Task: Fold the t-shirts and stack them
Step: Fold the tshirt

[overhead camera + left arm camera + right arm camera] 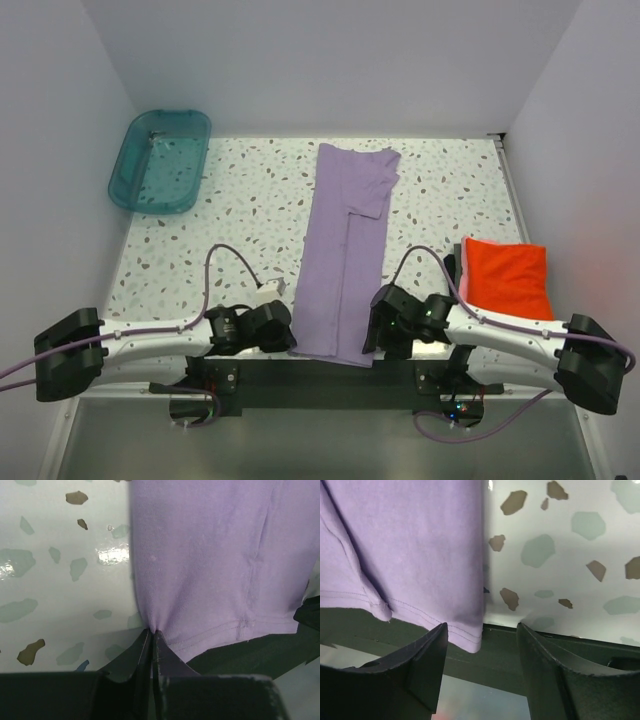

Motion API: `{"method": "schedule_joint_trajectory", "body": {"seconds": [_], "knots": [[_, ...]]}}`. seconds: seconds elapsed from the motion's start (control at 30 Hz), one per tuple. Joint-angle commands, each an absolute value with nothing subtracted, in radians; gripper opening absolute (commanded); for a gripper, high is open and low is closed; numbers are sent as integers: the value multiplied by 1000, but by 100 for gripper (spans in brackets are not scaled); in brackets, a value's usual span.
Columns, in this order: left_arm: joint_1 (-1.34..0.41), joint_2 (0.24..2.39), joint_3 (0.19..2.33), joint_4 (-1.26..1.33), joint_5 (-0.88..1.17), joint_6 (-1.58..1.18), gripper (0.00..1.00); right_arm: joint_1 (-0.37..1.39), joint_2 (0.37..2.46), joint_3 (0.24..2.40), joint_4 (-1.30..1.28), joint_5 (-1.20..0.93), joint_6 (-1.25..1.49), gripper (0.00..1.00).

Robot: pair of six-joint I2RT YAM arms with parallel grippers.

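The lavender-purple t-shirt [345, 250] lies folded into a long narrow strip down the middle of the table, with its near hem hanging over the front edge. My left gripper [290, 335] is at the hem's left corner. In the left wrist view its jaws [151, 630] are pressed together with the purple cloth [215, 565] pinched at their tips. My right gripper [372, 335] sits at the hem's right corner. It is open [482, 626], with the hem corner [470, 630] hanging between its fingers, untouched. The orange-red t-shirt [508, 278] lies folded at the right.
A teal plastic tub [160, 160] stands at the far left corner of the speckled table [250, 200]. White walls close in the sides and back. A dark rail runs along the near edge [560, 647] under the hem.
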State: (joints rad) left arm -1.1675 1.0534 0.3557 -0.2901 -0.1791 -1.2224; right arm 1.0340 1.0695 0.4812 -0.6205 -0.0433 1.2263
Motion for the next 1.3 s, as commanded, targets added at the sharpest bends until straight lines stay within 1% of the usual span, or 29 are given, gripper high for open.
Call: {"method": "schedule_joint_trajectory", "body": {"seconds": [0.0, 0.03, 0.1, 0.13, 0.2, 0.3, 0.37, 0.47, 0.53, 0.57, 0.6, 0.67, 0.83, 0.93, 1.1, 1.17, 1.2, 1.23, 1.27], "knots": [[-1203, 1063, 354, -436, -192, -1273, 8, 1039, 1031, 450, -663, -23, 1284, 60], [-1206, 1058, 354, -437, -196, -1278, 8, 1040, 1031, 439, -654, -37, 1293, 56], [-1206, 1054, 357, -445, -202, -1278, 8, 1039, 1026, 404, -631, -54, 1312, 53], [-1207, 1049, 357, -449, -209, -1276, 8, 1040, 1022, 393, -620, -67, 1319, 49], [-1207, 1040, 359, -451, -212, -1273, 8, 1042, 1015, 371, -586, -84, 1333, 46], [-1207, 1040, 364, -446, -213, -1264, 8, 1049, 1041, 374, -571, -101, 1335, 45], [-1207, 1042, 364, -445, -216, -1259, 8, 1055, 1062, 373, -545, -120, 1330, 43], [-1207, 1042, 371, -448, -225, -1252, 8, 1069, 1103, 371, -520, -133, 1331, 42], [-1207, 1042, 382, -454, -235, -1244, 8, 1072, 1123, 358, -502, -147, 1333, 34], [-1207, 1042, 385, -457, -239, -1243, 8, 1074, 1126, 351, -482, -158, 1335, 33], [-1207, 1042, 390, -460, -242, -1241, 8, 1074, 1132, 348, -477, -161, 1335, 29], [-1207, 1040, 394, -463, -244, -1235, 8, 1075, 1143, 347, -474, -170, 1324, 26], [-1206, 1034, 423, -472, -249, -1213, 6, 1075, 1086, 376, -514, -152, 1299, 4], [-1206, 1020, 463, -485, -265, -1189, 4, 1075, 1046, 425, -583, -118, 1275, 0], [-1186, 1020, 573, -512, -345, -1117, 3, 1057, 999, 546, -701, 18, 1198, 0], [-1123, 1031, 606, -500, -344, -1077, 2, 1037, 1009, 615, -738, 103, 1133, 0], [-1093, 1037, 614, -470, -321, -1036, 1, 999, 1018, 636, -747, 133, 1105, 0], [-1022, 1046, 617, -442, -298, -1014, 0, 971, 1026, 673, -742, 149, 1076, 0], [-997, 1052, 629, -411, -273, -990, 0, 936, 1047, 686, -726, 134, 1005, 0]]}}
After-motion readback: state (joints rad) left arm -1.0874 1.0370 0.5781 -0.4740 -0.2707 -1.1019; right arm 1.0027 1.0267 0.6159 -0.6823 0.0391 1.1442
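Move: Just under the right hand's open fingers, about 1 cm back, 1 cm left and 1 cm down, hangs the t-shirt strip's near right corner. The left near corner, already pinched in the left hand, is some 18 cm to the right hand's left and 2 cm farther out; the orange shirt is about 30 cm right and 16 cm ahead. The left hand will carry its corner towards the strip's far end, roughly 47 cm ahead and 16 cm right; the right corner lies some 18 cm right and 3 cm back of it. Sweeping about 2.5 cm left and 1 cm down, the right hand shuts its open fingers on the near right corner, then eases back right. The left keeps its pinch near the table, drawing about 1.5 cm left, before both hands rise together and head forward towards the strip's far end, some 5 cm each way, still speeding up at the end. ##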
